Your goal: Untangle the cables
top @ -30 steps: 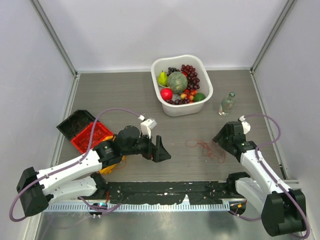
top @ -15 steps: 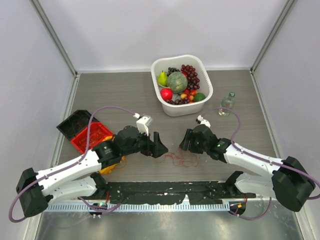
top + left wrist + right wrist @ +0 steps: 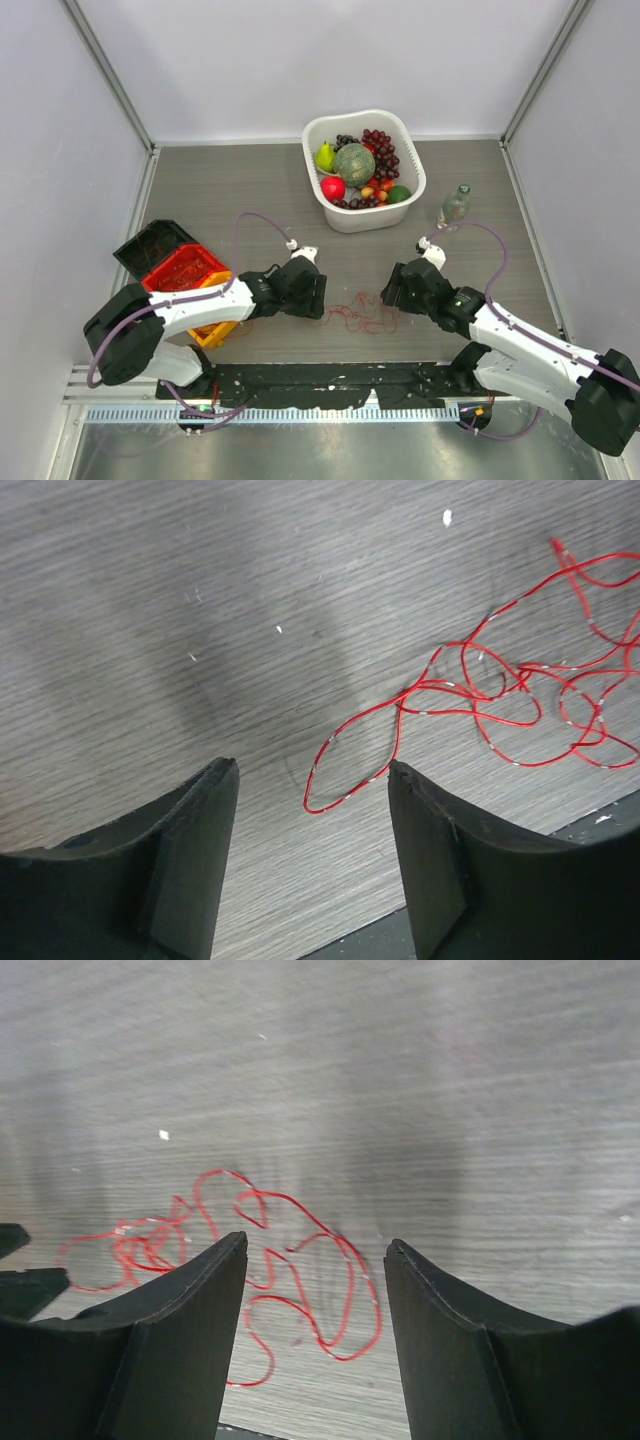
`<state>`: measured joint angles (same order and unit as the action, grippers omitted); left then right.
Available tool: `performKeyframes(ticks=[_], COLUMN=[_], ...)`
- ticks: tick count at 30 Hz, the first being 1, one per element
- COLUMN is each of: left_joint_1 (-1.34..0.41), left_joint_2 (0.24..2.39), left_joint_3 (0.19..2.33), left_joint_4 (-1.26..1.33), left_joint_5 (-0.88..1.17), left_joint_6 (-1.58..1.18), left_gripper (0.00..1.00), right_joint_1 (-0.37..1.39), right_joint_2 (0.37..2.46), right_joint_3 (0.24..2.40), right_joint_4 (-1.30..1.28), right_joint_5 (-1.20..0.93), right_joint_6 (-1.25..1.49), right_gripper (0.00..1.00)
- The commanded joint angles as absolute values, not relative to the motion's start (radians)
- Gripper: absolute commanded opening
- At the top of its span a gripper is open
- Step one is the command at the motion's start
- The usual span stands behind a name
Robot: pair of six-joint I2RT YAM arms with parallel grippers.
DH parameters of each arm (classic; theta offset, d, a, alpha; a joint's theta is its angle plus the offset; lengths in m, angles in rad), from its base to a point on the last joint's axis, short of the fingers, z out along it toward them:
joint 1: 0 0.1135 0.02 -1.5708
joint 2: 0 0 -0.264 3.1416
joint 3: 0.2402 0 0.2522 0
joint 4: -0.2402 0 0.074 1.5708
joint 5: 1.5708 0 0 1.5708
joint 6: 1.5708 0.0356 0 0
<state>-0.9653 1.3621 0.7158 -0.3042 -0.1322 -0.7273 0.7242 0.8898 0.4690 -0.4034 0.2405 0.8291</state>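
The cables [image 3: 360, 318] are thin red wire loops lying loose and tangled on the grey table between the two arms. My left gripper [image 3: 318, 297] is low at their left edge and open. In the left wrist view one end loop of the cables [image 3: 500, 695] lies on the table between my left gripper [image 3: 312, 768] fingertips, unclamped. My right gripper [image 3: 392, 293] is open at the right edge of the cables. In the right wrist view the cables [image 3: 300, 1260] lie under and between my right gripper [image 3: 316, 1243] fingers, with nothing held.
A white basin [image 3: 372, 221] of fruit stands at the back centre, with a small bottle [image 3: 454, 206] to its right. A red crate [image 3: 185, 268] and a black lid [image 3: 150, 245] sit at the left. A black strip [image 3: 330, 380] runs along the near edge.
The right arm swung in from the right, and the cables have shifted left toward the centre. The left arm folded back, its gripper lower at the cables, jaws a little narrower.
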Motion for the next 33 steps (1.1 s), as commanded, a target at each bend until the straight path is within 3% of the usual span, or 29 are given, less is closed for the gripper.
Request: performKeyframes(ticks=[1, 4, 11, 14, 16, 19, 20, 26, 33], left_joint_1=[-0.985, -0.989, -0.989, -0.989, -0.988, -0.988, -0.989, -0.989, -0.989], left_joint_2=[1.408, 1.431, 1.404, 1.323, 1.237, 1.1, 1.044, 0.702, 0.508], left_joint_3=[0.735, 0.7, 0.704, 0.756, 0.787, 0.83, 0.844, 0.885, 0.946], left_joint_4=[-0.259, -0.2, -0.204, -0.305, -0.362, -0.423, -0.442, -0.462, -0.482], left_joint_5=[-0.114, -0.036, -0.046, -0.194, -0.286, -0.434, -0.489, -0.702, -0.865], left_joint_6=[-0.752, -0.77, -0.732, -0.664, -0.609, -0.536, -0.508, -0.353, -0.19], left_gripper=[0.62, 0.53, 0.0, 0.0, 0.0, 0.0, 0.0, 0.0, 0.0], right_joint_1=[0.726, 0.723, 0.724, 0.724, 0.724, 0.715, 0.697, 0.548, 0.339], right_joint_2=[0.914, 0.962, 1.071, 1.085, 1.08, 1.069, 1.059, 0.896, 0.661], right_joint_3=[0.443, 0.446, 0.433, 0.433, 0.426, 0.428, 0.436, 0.445, 0.459], right_joint_4=[-0.425, -0.407, -0.304, -0.302, -0.295, -0.305, -0.319, -0.425, -0.517], right_joint_5=[0.269, 0.249, 0.268, 0.363, 0.432, 0.508, 0.537, 0.587, 0.571], right_joint_6=[0.839, 0.827, 0.811, 0.847, 0.882, 0.91, 0.913, 0.904, 0.879], right_gripper=[0.62, 0.6, 0.53, 0.49, 0.36, 0.03, 0.01, 0.01, 0.01])
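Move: The left loop of the red cables lies almost under the open left hand, about 3 cm below it, some 2 cm to its right and 1 cm back; the yellow bin stands roughly 22 cm to this hand's left, about level with it. For the right hand the cables' right loops are about 5 cm below, 1 cm ahead and 1 cm to its right, while the fruit basket stands some 30 cm ahead and 6 cm to its left. The left hand sinks about 2.5 cm while easing back, shuts on the cable's left loop, then lifts fast by some 30 cm, swinging about 15 cm left towards the bins' side as the fingers tip up some 50 degrees from the table towards forward. The right hand drops about 4.5 cm, shuts on the right loops a little later, and draws its cable away to the right by roughly 10 cm, also rising and reaching forward, turning clockwise some 30 degrees. ##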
